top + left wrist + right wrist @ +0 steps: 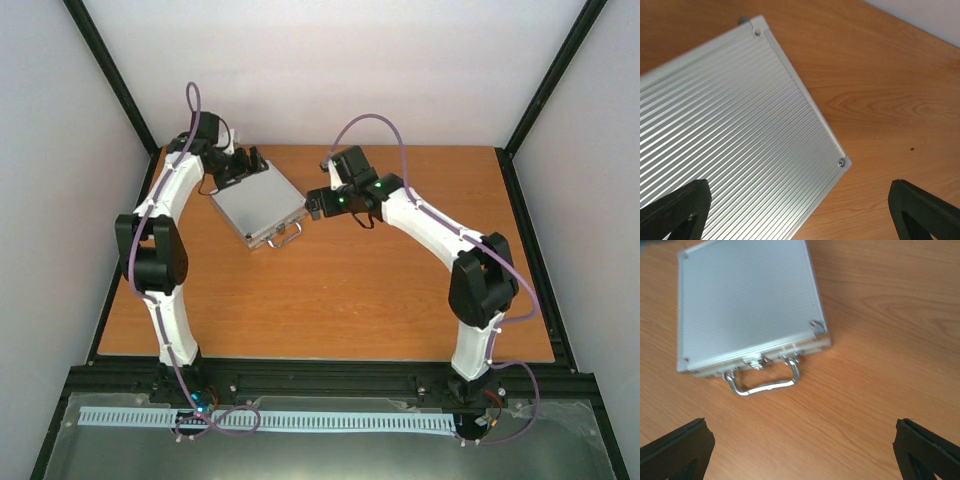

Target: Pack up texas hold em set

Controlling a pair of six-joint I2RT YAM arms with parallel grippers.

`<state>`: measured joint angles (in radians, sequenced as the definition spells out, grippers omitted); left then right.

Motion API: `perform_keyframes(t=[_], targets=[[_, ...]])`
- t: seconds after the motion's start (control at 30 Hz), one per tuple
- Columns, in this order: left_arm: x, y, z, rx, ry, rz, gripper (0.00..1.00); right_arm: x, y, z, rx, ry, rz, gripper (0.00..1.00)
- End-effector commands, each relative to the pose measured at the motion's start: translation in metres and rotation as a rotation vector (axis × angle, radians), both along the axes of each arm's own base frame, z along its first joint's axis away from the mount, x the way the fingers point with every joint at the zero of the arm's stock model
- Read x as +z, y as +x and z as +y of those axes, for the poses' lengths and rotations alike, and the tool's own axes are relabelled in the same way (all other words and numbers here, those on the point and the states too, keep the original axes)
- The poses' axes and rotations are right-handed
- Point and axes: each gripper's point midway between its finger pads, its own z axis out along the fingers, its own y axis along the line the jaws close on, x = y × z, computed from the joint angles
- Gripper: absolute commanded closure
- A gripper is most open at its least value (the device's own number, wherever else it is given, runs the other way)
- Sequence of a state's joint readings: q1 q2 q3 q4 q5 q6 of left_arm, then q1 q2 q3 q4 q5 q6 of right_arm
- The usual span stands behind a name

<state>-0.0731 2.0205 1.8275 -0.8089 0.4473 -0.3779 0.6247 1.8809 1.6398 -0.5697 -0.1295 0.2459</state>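
Note:
The texas hold em set shows as a ribbed silver aluminium case [256,205], lying flat on the wooden table with its lid shut and its inside hidden. Its chrome handle [762,382] points toward the near right. My left gripper [238,166] hovers over the case's far corner; in the left wrist view the case [730,135] fills the left half and the left gripper [799,184] is open and empty. My right gripper [312,205] hangs just right of the handle side of the case [745,305]. That right gripper [801,422] is also open, with only bare table between its fingers.
The wooden table [380,300] extends to the right of the case and toward the near edge. Grey walls and black frame posts [115,90] enclose the back and sides. A black rail [320,385] runs along the near edge by the arm bases.

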Motion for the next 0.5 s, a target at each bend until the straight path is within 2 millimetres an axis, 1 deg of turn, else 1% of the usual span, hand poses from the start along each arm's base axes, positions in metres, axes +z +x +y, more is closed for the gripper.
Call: perform_keyframes(t=[0.0,0.13,0.23,0.33,0.47], targets=[[0.059,-0.009,0.019,0.006,0.119,-0.117,0.0,0.002,-0.015,-0.036,-0.043,-0.11,-0.005,0.0],[0.072,-0.025,0.035,0.022,0.223,-0.155,0.0,0.009,-0.021,-0.061,-0.1,-0.186,-0.017,0.0],[0.081,-0.036,0.045,0.027,0.28,-0.186,0.0,0.015,-0.027,-0.07,-0.116,-0.189,-0.03,0.0],[0.088,-0.043,0.047,0.022,0.294,-0.206,0.0,0.021,-0.033,-0.076,-0.132,-0.175,-0.039,0.0],[0.097,-0.048,0.044,0.018,0.277,-0.226,0.0,0.03,-0.04,-0.083,-0.143,-0.158,-0.06,0.0]])
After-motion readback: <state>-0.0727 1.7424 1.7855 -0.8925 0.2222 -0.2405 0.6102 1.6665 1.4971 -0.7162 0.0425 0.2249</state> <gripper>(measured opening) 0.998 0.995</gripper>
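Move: The closed silver case lies almost straight beneath my left hand, its middle some 15 cm down. Its handle is about 9 cm back and 7 cm to the right of that hand, at a similar depth. From my right hand the case's middle is roughly 9 cm ahead, 15 cm to the left and 16 cm down; the handle is about 9 cm left and 1 cm ahead of it, 17 cm down. With both hands already clear of the shut case, I back them off to opposite sides, fingers staying wide open. My left hand climbs about 9 cm off the lid, drifting left and back some 4 cm each, while its wrist swings nearly 20 degrees, left side rising and fingertips lifting forward. My right hand goes about 7 cm right and half as far back, away from the handle, almost level, with a slight clockwise turn. ##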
